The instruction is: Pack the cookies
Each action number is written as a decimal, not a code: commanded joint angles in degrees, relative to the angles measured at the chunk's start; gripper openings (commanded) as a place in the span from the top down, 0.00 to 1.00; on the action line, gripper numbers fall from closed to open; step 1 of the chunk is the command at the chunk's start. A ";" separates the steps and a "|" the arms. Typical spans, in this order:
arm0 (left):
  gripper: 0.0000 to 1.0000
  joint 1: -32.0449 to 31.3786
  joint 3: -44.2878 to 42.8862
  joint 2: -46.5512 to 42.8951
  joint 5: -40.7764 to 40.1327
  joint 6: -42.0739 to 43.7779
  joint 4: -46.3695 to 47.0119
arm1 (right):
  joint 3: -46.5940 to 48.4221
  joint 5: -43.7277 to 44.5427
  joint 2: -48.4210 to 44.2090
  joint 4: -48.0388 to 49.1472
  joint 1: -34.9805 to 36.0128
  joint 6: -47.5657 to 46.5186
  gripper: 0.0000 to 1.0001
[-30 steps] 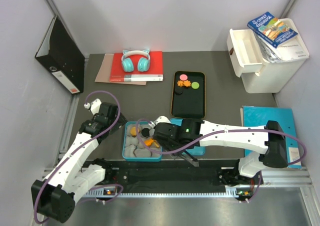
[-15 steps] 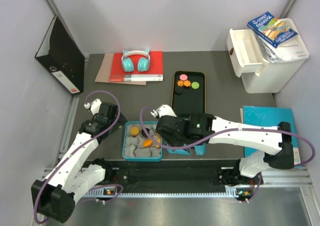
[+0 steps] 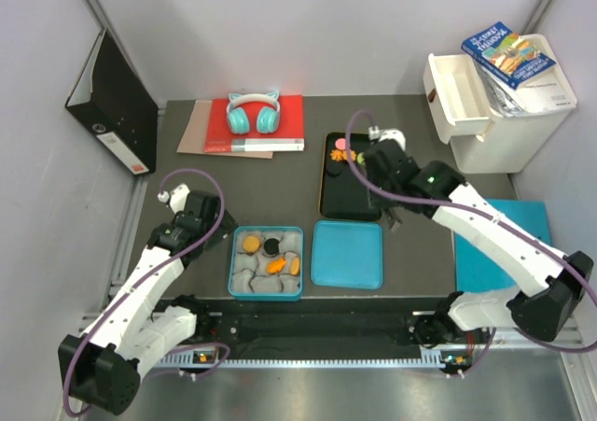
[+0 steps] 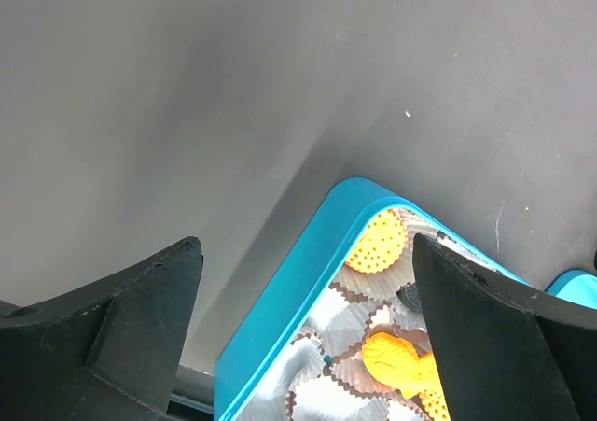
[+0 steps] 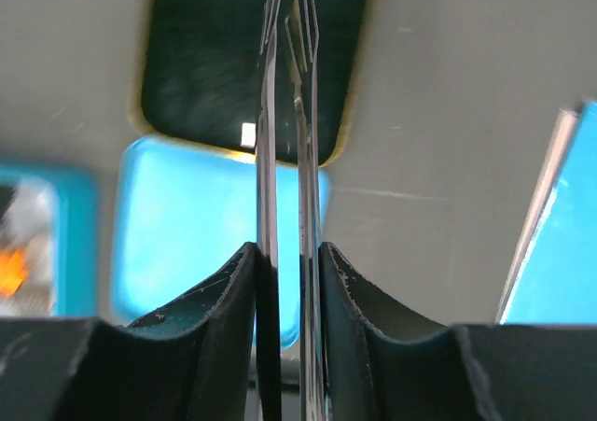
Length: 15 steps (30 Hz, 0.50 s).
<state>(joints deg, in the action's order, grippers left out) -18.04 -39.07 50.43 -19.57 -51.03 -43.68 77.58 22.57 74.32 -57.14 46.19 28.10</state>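
Observation:
Several cookies lie on the black tray (image 3: pixel 351 197): a pink one (image 3: pixel 342 144), two orange ones (image 3: pixel 347 157), a green one (image 3: pixel 364 159) and a black one (image 3: pixel 332 170). The blue tin (image 3: pixel 232 262) of white paper cups holds a round orange cookie (image 3: pixel 251 244), a black one (image 3: pixel 270 246) and orange pieces (image 3: pixel 280 265). My right gripper (image 5: pixel 289 253) is shut on metal tongs (image 5: pixel 268 113), whose empty tips reach over the tray (image 5: pixel 187 85); in the top view it hangs at the tray's right edge (image 3: pixel 390 197). My left gripper (image 4: pixel 308 346) is open above the tin's corner (image 4: pixel 280 337).
The tin's blue lid (image 3: pixel 348 253) lies right of the tin. A blue folder (image 3: pixel 494 225) is at the right, a white drawer unit (image 3: pixel 494 104) with a book behind it. Headphones (image 3: pixel 253 113) rest on a red book at the back, a black binder (image 3: pixel 112 104) far left.
My right arm has swung from over the tin back and right to the black tray, carrying the tongs, with its jaws squeezed closer. The left arm has stayed still.

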 commanded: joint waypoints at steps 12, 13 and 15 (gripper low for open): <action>0.02 0.20 0.58 2.65 5.33 0.58 3.34 | -9.11 -9.82 12.50 17.85 -27.29 -0.59 0.65; 0.02 0.20 0.49 2.65 5.68 0.66 3.51 | -9.11 -9.91 14.16 18.29 -27.99 -0.50 0.64; 0.02 0.20 0.22 2.83 6.04 0.66 3.43 | -8.41 -9.82 16.37 18.56 -29.58 -0.41 0.61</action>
<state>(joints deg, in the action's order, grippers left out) -18.04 -38.04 53.06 -15.07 -50.89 -42.22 68.29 13.87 87.85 -42.94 19.40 26.83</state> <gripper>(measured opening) 0.983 0.368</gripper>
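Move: From the right hand, which already holds the tongs, the green cookie lies about 22 cm ahead, 3 cm to the right and 21 cm below. At much that same depth below the hand, the orange flower cookies are roughly 22 cm ahead and 1 cm left, the black cookie 19 cm ahead and 7 cm left, and the blue lid 5 cm back and 4 cm left. From the left hand the green cookie is some 24 cm ahead, 37 cm right and 10 cm below. Swing the right gripper with the tongs off the blue lid, right and forward, bending ever more steeply down, to the tray's right side near its close corner: about 10 cm each way. Turn it some 20 degrees clockwise, tip it further down, and let the tongs open slightly in your grip. Meanwhile ease the open left gripper 2 cm right and down by the cookie box. ##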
